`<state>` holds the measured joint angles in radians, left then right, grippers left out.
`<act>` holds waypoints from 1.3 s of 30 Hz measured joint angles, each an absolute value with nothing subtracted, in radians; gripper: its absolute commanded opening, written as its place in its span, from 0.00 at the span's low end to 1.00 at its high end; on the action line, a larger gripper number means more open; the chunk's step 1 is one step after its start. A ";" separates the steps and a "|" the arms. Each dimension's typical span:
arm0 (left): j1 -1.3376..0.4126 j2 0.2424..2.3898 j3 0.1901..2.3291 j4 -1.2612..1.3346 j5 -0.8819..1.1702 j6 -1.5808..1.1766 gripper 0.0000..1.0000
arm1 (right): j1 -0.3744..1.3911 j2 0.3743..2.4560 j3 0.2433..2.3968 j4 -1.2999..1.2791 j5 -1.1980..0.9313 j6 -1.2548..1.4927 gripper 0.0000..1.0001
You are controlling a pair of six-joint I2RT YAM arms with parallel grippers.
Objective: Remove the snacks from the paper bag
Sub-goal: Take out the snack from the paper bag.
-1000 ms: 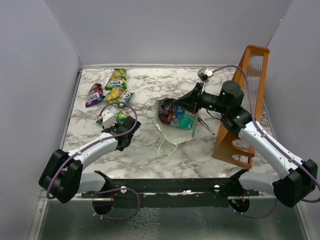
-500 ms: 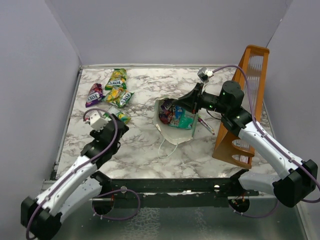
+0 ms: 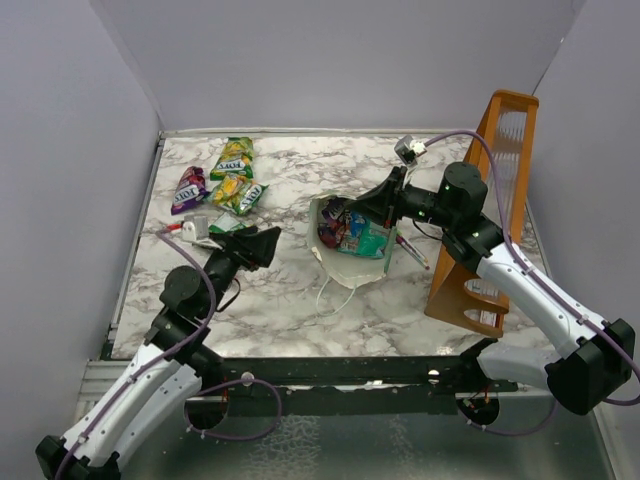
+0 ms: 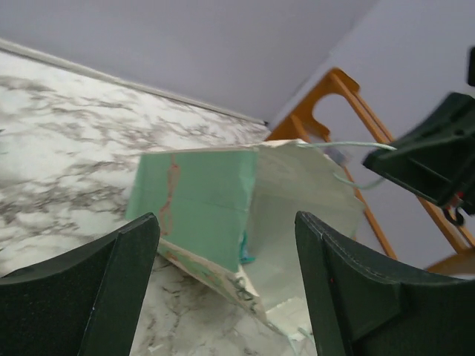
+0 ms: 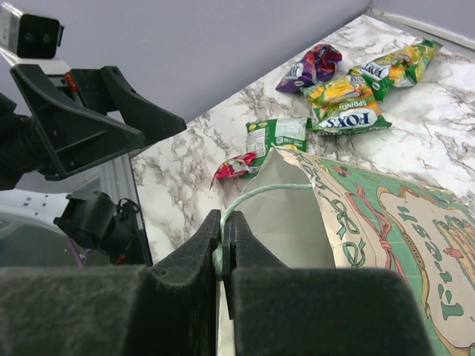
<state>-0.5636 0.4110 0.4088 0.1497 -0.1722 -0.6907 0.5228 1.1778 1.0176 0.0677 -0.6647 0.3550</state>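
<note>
The mint-green paper bag (image 3: 352, 262) lies tipped mid-table, its mouth showing several snacks (image 3: 352, 230) inside. My right gripper (image 3: 372, 205) is shut on the bag's thin handle (image 5: 260, 194) and holds the rim (image 5: 319, 178) up. My left gripper (image 3: 272, 247) hangs open and empty just left of the bag, with the bag's green wall (image 4: 200, 204) between and beyond its fingers (image 4: 130, 252). Loose snacks lie at the far left: a purple packet (image 3: 188, 188), green-yellow ones (image 3: 232, 157), a green one (image 5: 274, 135) and a red one (image 5: 236, 167).
A tall orange wooden rack (image 3: 490, 210) stands at the right edge, behind my right arm. A thin pink pen (image 3: 410, 250) lies between the bag and the rack. The bag's second loop handle (image 3: 335, 295) trails on the marble toward the front.
My left gripper let go of a packet by the pile at the far left and opened. The arm then pulled back and swung right to face the bag. The right arm has not moved.
</note>
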 measured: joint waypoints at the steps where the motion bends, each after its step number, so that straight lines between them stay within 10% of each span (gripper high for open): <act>1: -0.564 0.443 0.427 0.175 -0.119 -0.680 0.74 | 0.523 1.178 1.018 0.068 -0.665 0.355 0.01; 9: -0.658 0.675 0.550 0.290 0.133 -0.607 0.66 | 0.523 1.178 1.018 0.068 -0.664 0.362 0.01; 19: -1.152 0.995 0.675 0.211 -0.275 -0.367 0.40 | 0.523 1.178 1.018 0.068 -0.665 0.366 0.01; 32: -1.180 1.379 0.678 0.469 -0.535 -0.199 0.27 | 0.523 1.178 1.018 0.083 -0.706 0.408 0.02; 39: -1.153 1.526 0.677 0.606 -0.580 -0.194 0.35 | 0.523 1.176 1.018 0.098 -0.728 0.422 0.01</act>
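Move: Some 23 cm to the right of the left hand, 7 cm ahead and about 20 cm below it, the teal snack packet lies inside the tipped bag. The purple packet is about 14 cm right and 9 cm ahead of that hand, at much the same depth, and the near edge of the bag's mouth some 18 cm right, 2 cm back and 18 cm down. From the right hand, the teal snack sits roughly 23 cm below, 4 cm right and 3 cm back. Swinging about 20 cm right with a slight rise, the left hand bows some 6 cm back around the near side of the bag's mouth, then sinks and comes forward again into the bag towards the teal snack, ending about 15 cm lower. It rolls its left side up some 45 degrees as the wide-open fingers narrow to a small gap. The right hand keeps its pinch on the handle. ##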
